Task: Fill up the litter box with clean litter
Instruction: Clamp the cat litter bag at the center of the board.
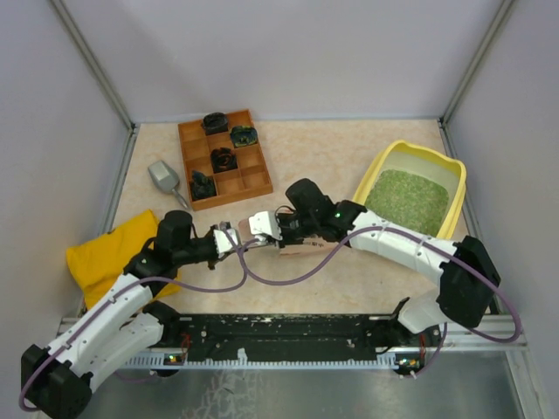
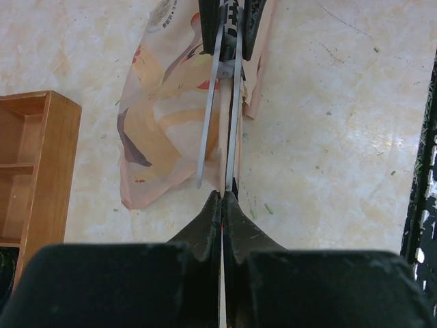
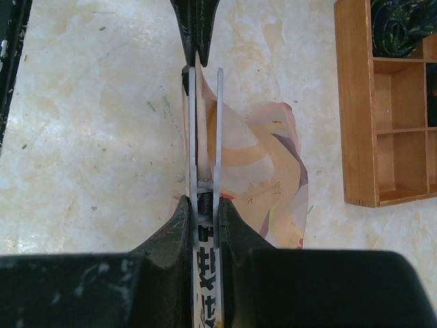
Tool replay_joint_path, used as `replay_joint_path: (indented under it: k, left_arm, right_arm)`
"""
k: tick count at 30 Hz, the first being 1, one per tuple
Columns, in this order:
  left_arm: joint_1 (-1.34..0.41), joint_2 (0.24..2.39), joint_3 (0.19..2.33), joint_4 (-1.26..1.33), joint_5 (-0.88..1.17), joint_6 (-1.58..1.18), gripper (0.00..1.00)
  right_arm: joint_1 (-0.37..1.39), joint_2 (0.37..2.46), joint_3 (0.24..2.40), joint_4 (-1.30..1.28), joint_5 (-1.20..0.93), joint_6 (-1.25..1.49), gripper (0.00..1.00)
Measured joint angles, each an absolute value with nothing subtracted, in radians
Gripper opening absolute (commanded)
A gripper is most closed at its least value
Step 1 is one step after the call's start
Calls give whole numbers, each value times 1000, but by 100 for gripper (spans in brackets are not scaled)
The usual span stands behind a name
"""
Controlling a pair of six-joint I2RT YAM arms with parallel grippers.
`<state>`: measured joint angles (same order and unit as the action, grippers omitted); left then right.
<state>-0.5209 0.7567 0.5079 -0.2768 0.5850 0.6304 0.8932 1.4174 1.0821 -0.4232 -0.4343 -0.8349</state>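
The yellow litter box (image 1: pixel 457 171) stands at the right, with green clean litter (image 1: pixel 406 199) in it. Mid-table, both grippers meet at a pink printed pouch (image 1: pixel 295 248) (image 2: pixel 164 116) (image 3: pixel 266 171) that carries a metal spring clip (image 2: pixel 232 123) (image 3: pixel 218 123). My left gripper (image 1: pixel 238 240) (image 2: pixel 222 195) is shut on the pouch's thin edge. Facing it, my right gripper (image 1: pixel 262 225) (image 3: pixel 203 201) is shut on the clip's handles, with the spring between its fingers. The clip's two arms stand a little apart.
A brown wooden compartment tray (image 1: pixel 194 166) (image 2: pixel 41 171) (image 3: pixel 355 102) with dark objects sits at the back left, with a grey scoop (image 1: pixel 163 177) beside it. A yellow cloth bag (image 1: pixel 105 253) lies at the near left. A black rail (image 1: pixel 288 332) runs along the near edge.
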Motion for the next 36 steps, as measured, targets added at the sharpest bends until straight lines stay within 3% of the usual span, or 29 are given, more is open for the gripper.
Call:
replay_joint_path:
  k: [4, 8, 11, 19, 22, 23, 25, 36]
  left_arm:
    - [-521, 754, 508, -276, 580, 630, 0]
    - [-521, 756, 508, -269, 579, 629, 2]
    - [-521, 760, 508, -256, 575, 622, 16]
    - [-521, 748, 514, -207, 565, 583, 56]
    - [-521, 730, 528, -199, 545, 551, 97]
    - [-521, 723, 536, -199, 534, 533, 100]
    - [-521, 715, 557, -200, 508, 497, 100]
    - [-521, 793, 778, -230, 264, 137, 100]
  right_arm:
    - [901, 1423, 1083, -427, -409, -834, 4]
    - [910, 1425, 1083, -422, -373, -808, 34]
    - [912, 1425, 1081, -408, -340, -773, 47]
    - [912, 1338, 975, -330, -339, -645, 59]
    - [912, 1268, 928, -296, -339, -577, 66]
    - [912, 1240, 909, -277, -335, -550, 73]
    - [912, 1188, 874, -244, -317, -492, 78]
    - [912, 922, 833, -269, 91, 81, 80]
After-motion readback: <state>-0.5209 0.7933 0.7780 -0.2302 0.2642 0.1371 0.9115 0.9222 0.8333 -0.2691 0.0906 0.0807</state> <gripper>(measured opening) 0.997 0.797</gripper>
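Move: The right fingers still pinch the clamp near its middle, so it sits right at this hand, perhaps 1 cm below. From the left hand, which keeps hold of the bag's edge, the clamp's middle is about 7 cm right, 2 cm ahead and level in height. The bag's body lies some 3 cm ahead and 4 cm right of the right hand, about 5 cm lower; the wooden tray is roughly 22 cm ahead and 12 cm left. Let the clamp's jaws shut by opening the right fingers nearly in place, then back off a couple of centimetres and carry that hand about 8 cm right and 8 cm up, turning it some 50 degrees clockwise. Open the left fingers wide to free the bag's edge and lift that hand about 11 cm and 5 cm forward, yawing it about 25 degrees counter-clockwise. ##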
